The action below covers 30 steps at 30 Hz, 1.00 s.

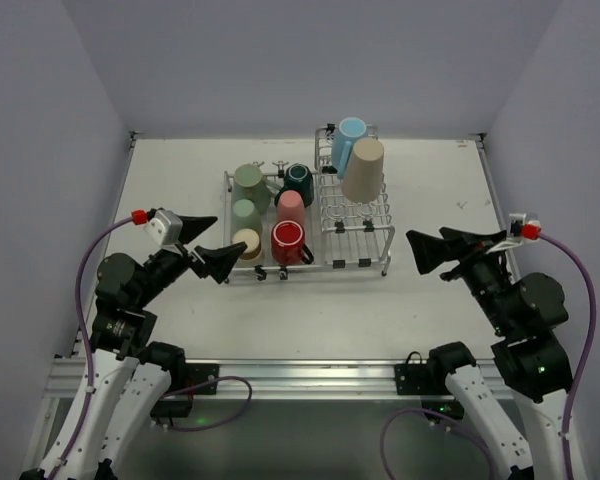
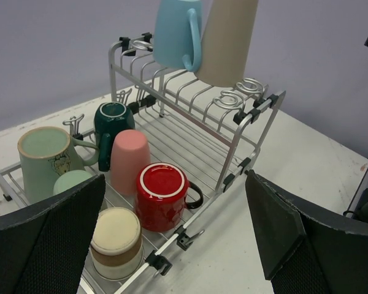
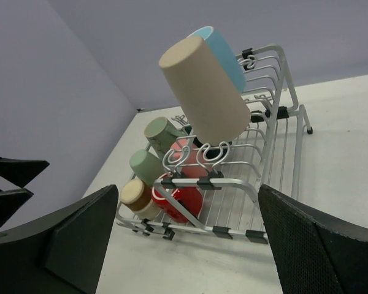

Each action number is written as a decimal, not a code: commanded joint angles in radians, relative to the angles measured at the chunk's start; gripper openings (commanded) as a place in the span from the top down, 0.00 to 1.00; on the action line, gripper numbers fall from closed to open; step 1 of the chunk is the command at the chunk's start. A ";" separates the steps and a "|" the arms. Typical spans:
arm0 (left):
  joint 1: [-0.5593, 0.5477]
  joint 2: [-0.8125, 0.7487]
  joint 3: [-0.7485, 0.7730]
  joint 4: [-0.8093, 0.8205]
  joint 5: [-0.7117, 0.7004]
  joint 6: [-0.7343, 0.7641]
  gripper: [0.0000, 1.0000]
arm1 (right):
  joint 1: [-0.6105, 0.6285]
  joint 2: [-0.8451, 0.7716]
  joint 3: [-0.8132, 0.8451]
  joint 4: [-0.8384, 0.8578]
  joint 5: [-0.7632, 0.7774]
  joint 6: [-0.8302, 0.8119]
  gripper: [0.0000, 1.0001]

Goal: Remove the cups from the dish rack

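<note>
The silver wire dish rack (image 1: 332, 266) stands mid-table. Its raised right section holds a light blue mug (image 1: 351, 138) and a beige cup (image 1: 364, 170) upside down on the prongs. Its low left section holds a sage green mug (image 1: 250, 185), a small sage cup (image 1: 245, 213), a dark teal mug (image 1: 299, 182), a pink cup (image 1: 291, 208), a red mug (image 1: 290, 242) and a tan cup (image 1: 247, 244). My left gripper (image 1: 230, 236) is open and empty, just left of the tan cup. My right gripper (image 1: 415, 252) is open and empty, right of the rack.
The white table (image 1: 180, 180) is walled in by lavender panels on three sides. In the left wrist view the red mug (image 2: 162, 195) and tan cup (image 2: 115, 242) sit by the rack's front rail (image 2: 257, 116). The right wrist view shows the beige cup (image 3: 202, 89) tilted overhead.
</note>
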 commanded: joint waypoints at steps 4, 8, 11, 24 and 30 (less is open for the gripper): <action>0.010 -0.005 0.011 -0.013 0.019 0.000 0.00 | -0.004 0.084 0.088 0.012 -0.027 -0.009 0.01; 0.010 -0.009 0.005 -0.012 0.013 -0.009 0.00 | -0.004 0.147 0.123 0.021 -0.026 -0.021 0.01; 0.009 -0.012 0.003 -0.003 0.014 -0.025 0.00 | -0.004 0.205 0.170 0.023 -0.036 -0.041 0.01; 0.009 -0.012 -0.010 0.010 -0.023 -0.068 0.00 | 0.130 0.565 0.454 -0.002 0.071 -0.205 0.01; 0.009 -0.011 -0.009 -0.004 -0.042 -0.069 0.00 | 0.180 0.723 0.592 -0.068 0.226 -0.302 0.01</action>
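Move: From the right hand, the beige cup on the upper rack stands about 20 cm ahead, 10 cm to the left and some 7 cm lower. The blue mug is roughly 6 cm beyond the beige cup and 3 cm farther left, at a like height; the red mug sits about 10 cm ahead, 24 cm left and 23 cm below the hand. From the left hand, the beige cup is about 18 cm ahead, 29 cm right, nearly level. The open right hand reaches about 12 cm forward, climbing and shifting left 6 cm towards the beige cup. ##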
